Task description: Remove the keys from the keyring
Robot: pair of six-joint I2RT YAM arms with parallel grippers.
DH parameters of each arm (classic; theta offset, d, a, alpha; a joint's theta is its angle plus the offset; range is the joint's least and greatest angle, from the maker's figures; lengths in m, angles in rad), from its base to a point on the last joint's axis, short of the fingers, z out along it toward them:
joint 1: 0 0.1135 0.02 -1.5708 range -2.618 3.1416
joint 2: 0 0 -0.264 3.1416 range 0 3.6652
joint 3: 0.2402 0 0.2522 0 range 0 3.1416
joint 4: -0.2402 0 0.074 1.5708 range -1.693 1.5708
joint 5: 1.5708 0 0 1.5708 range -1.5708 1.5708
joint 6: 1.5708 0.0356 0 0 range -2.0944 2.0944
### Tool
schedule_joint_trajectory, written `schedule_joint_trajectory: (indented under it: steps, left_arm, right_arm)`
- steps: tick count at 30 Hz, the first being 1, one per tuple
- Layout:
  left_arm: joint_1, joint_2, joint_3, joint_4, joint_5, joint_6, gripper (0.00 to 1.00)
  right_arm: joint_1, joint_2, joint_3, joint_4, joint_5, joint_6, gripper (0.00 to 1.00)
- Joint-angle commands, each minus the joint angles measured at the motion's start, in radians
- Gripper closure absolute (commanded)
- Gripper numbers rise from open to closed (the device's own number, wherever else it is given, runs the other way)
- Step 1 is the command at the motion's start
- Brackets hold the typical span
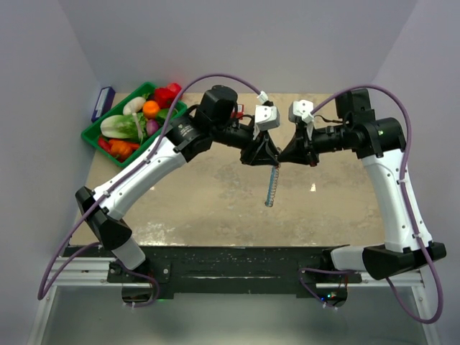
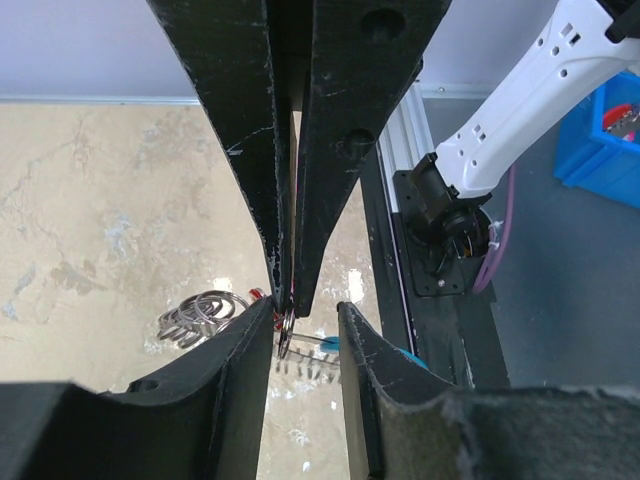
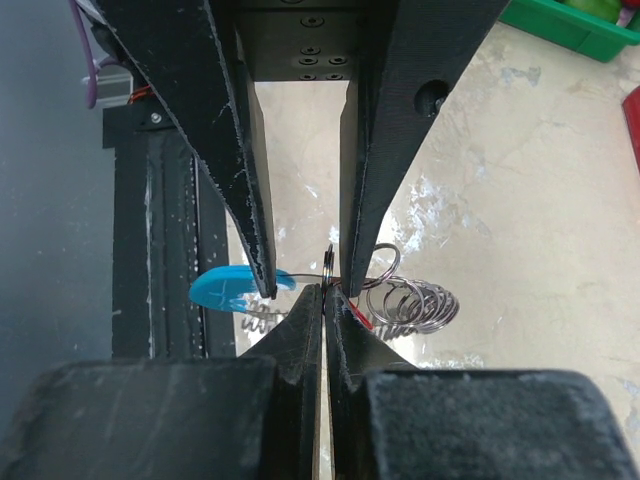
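Note:
The keyring (image 1: pixel 272 183) hangs over the middle of the table as a thin strand fringed with silvery keys, its blue part (image 1: pixel 269 203) lowest. My right gripper (image 3: pixel 325 292) is shut on one small silvery ring-shaped key (image 3: pixel 329 265) threaded on the wire. A blue section (image 3: pixel 225 288) lies to one side of it, and a bunch of silvery keys (image 3: pixel 410 305) and a red piece (image 3: pixel 358 312) to the other. My left gripper (image 2: pixel 305 335) meets it tip to tip, open, its fingers (image 2: pixel 235 380) straddling that key (image 2: pixel 287 335) with a gap on the right side.
A green tray (image 1: pixel 92 135) of toy vegetables stands at the back left, with a dark blue box (image 1: pixel 103 103) beside it. A small white scrap (image 1: pixel 313 187) lies on the table right of the keyring. A blue bin (image 2: pixel 610 130) sits beyond the table's near edge.

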Motion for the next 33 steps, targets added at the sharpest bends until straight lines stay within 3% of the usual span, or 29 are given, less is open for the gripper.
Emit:
schedule_joint_trajectory:
  steps: [1,10,24,28,33]
  left_arm:
    - [-0.009,-0.003,0.034,-0.001,-0.016,0.02,0.67]
    - [-0.019,0.015,0.054,-0.006,-0.04,0.023,1.0]
    - [-0.036,0.019,0.056,0.008,-0.021,0.022,1.0]
    - [-0.032,0.011,0.06,0.022,-0.01,0.008,1.0]
    - [-0.003,-0.003,0.067,0.043,0.022,-0.021,1.0]
  right_arm:
    - [0.008,-0.017,0.038,0.012,-0.01,-0.009,1.0]
    - [0.028,-0.012,0.042,-0.012,0.025,-0.029,1.0]
    - [0.033,-0.04,0.05,-0.006,0.047,-0.047,1.0]
    - [0.034,-0.09,0.015,0.061,0.057,-0.018,0.66]
    - [0.029,-0.141,-0.01,0.128,0.062,-0.012,0.59]
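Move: The small loop at the top of the keyring is still pinched in the right fingertips, right at that hand's point. It also stands between the left hand's open fingertips, only about 1 cm to the right of its point. From the left hand, the coil of wire rings lies roughly 3 cm ahead and 4 cm below, and the blue key hangs about 3 cm back and 8 cm below. The keyring's top loop is taken over by the left hand, whose fingers close from about a third open and pinch it beside the right fingertips. Both hands, holding it together, sink about 1 cm; then the right fingers open and that hand lifts about 2 cm, easing back 1 cm, while the left, still gripping, rises again by about 1 cm. ##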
